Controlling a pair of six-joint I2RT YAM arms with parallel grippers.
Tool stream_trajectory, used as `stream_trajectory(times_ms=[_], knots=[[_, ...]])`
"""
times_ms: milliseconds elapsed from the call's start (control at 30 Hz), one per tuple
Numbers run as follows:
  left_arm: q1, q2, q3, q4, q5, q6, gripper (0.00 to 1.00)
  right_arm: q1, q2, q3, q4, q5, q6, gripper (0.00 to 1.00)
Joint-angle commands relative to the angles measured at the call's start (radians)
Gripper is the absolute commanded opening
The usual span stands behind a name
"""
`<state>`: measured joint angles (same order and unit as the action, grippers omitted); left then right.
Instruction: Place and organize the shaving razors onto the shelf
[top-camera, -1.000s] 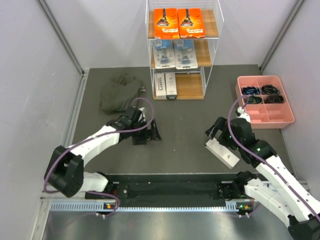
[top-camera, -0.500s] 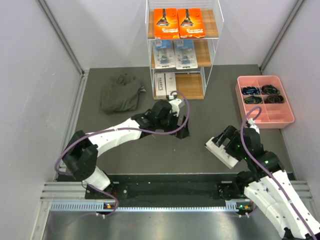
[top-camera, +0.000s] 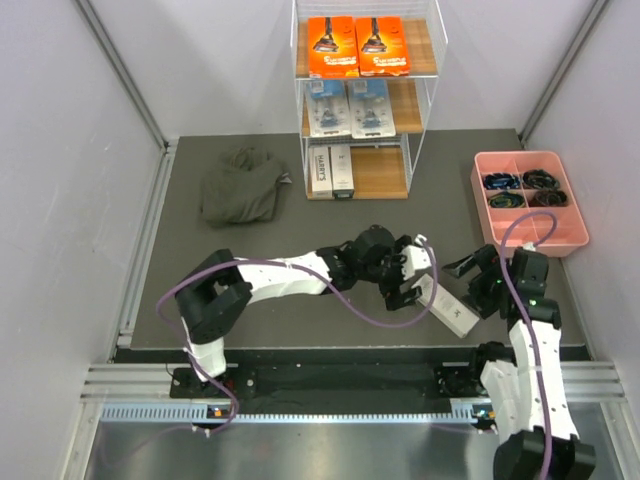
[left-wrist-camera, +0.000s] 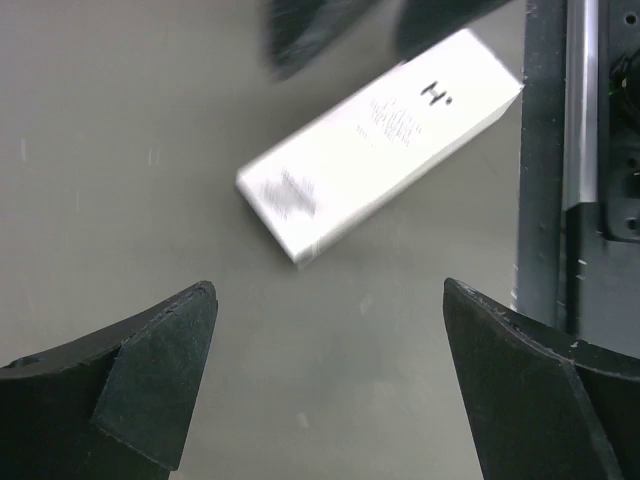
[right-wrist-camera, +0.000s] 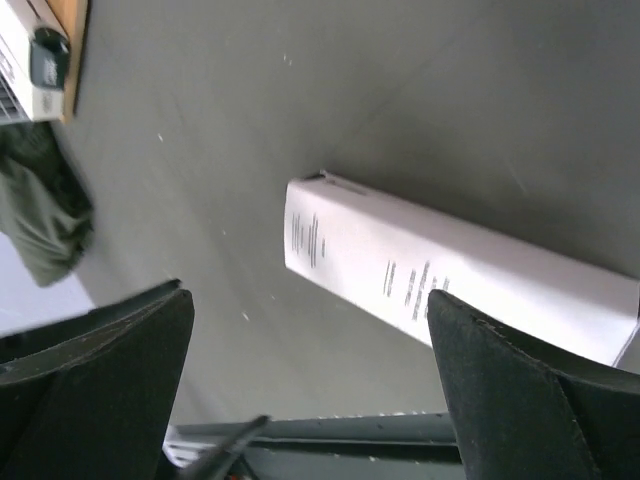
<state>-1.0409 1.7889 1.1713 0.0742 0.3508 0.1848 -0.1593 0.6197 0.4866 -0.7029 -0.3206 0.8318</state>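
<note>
The shelf (top-camera: 365, 100) stands at the back with two orange boxes (top-camera: 357, 46) on its top tier, two blue blister packs (top-camera: 348, 108) on the middle tier and two slim white boxes (top-camera: 330, 170) on the bottom tier. A third white box (top-camera: 447, 305) (left-wrist-camera: 380, 140) (right-wrist-camera: 450, 270) lies flat on the mat near the front edge. My left gripper (top-camera: 410, 280) (left-wrist-camera: 330, 330) is open just left of it, with only mat between the fingers. My right gripper (top-camera: 470, 283) (right-wrist-camera: 308, 300) is open just right of it and holds nothing.
A pink compartmented tray (top-camera: 580, 235) with dark items stands at the right. A dark green cloth (top-camera: 240, 185) (right-wrist-camera: 40, 220) lies crumpled at the back left. The black rail (top-camera: 340, 375) (left-wrist-camera: 560, 150) runs along the near edge, close to the white box.
My left arm swept from beside the cloth across the mat to the white box. My right gripper drew back to the right, off the box, which stayed put.
</note>
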Motion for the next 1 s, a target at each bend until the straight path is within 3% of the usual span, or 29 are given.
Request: stream_trajectory(times_ms=[0, 300, 500, 967], knots=[[-0.014, 0.085, 0.129, 0.063, 0.077, 0.272, 0.99, -0.155, 0.083, 0.009, 0.125, -0.21, -0.091, 0.99], [-0.036, 0.274, 0.358, -0.178, 0.194, 0.628, 0.99, -0.287, 0.181, 0.033, 0.175, -0.293, -0.142, 0.99], [-0.051, 0.32, 0.401, -0.306, 0.255, 0.82, 0.99, -0.333, 0.206, 0.027, 0.18, -0.321, -0.169, 0.99], [-0.084, 0.466, 0.576, -0.39, 0.226, 0.878, 0.99, -0.402, 0.204, 0.021, 0.148, -0.37, -0.221, 0.99]])
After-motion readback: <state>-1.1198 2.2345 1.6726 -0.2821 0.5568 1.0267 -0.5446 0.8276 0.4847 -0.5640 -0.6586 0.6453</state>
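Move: The last white box lies on the table about 12 cm to the left gripper's right, 4 cm back and 10 cm below. The right gripper is some 11 cm to the left gripper's right and 2 cm back, nearly level with it; the box lies almost beneath the right gripper, 9 cm down, about 1 cm left and 2 cm back. The pink bin stands some 29 cm right of the left gripper and 20 cm ahead. Bring the left gripper right about 8 cm and down about 7 cm onto the near end of the white box, easing slightly out, then back. Swing it clockwise some 40 degrees and tip the fingers lower, so the open fingers line up along the box. Draw the open right gripper aside, about 4 cm right and a little forward, away from the box. ##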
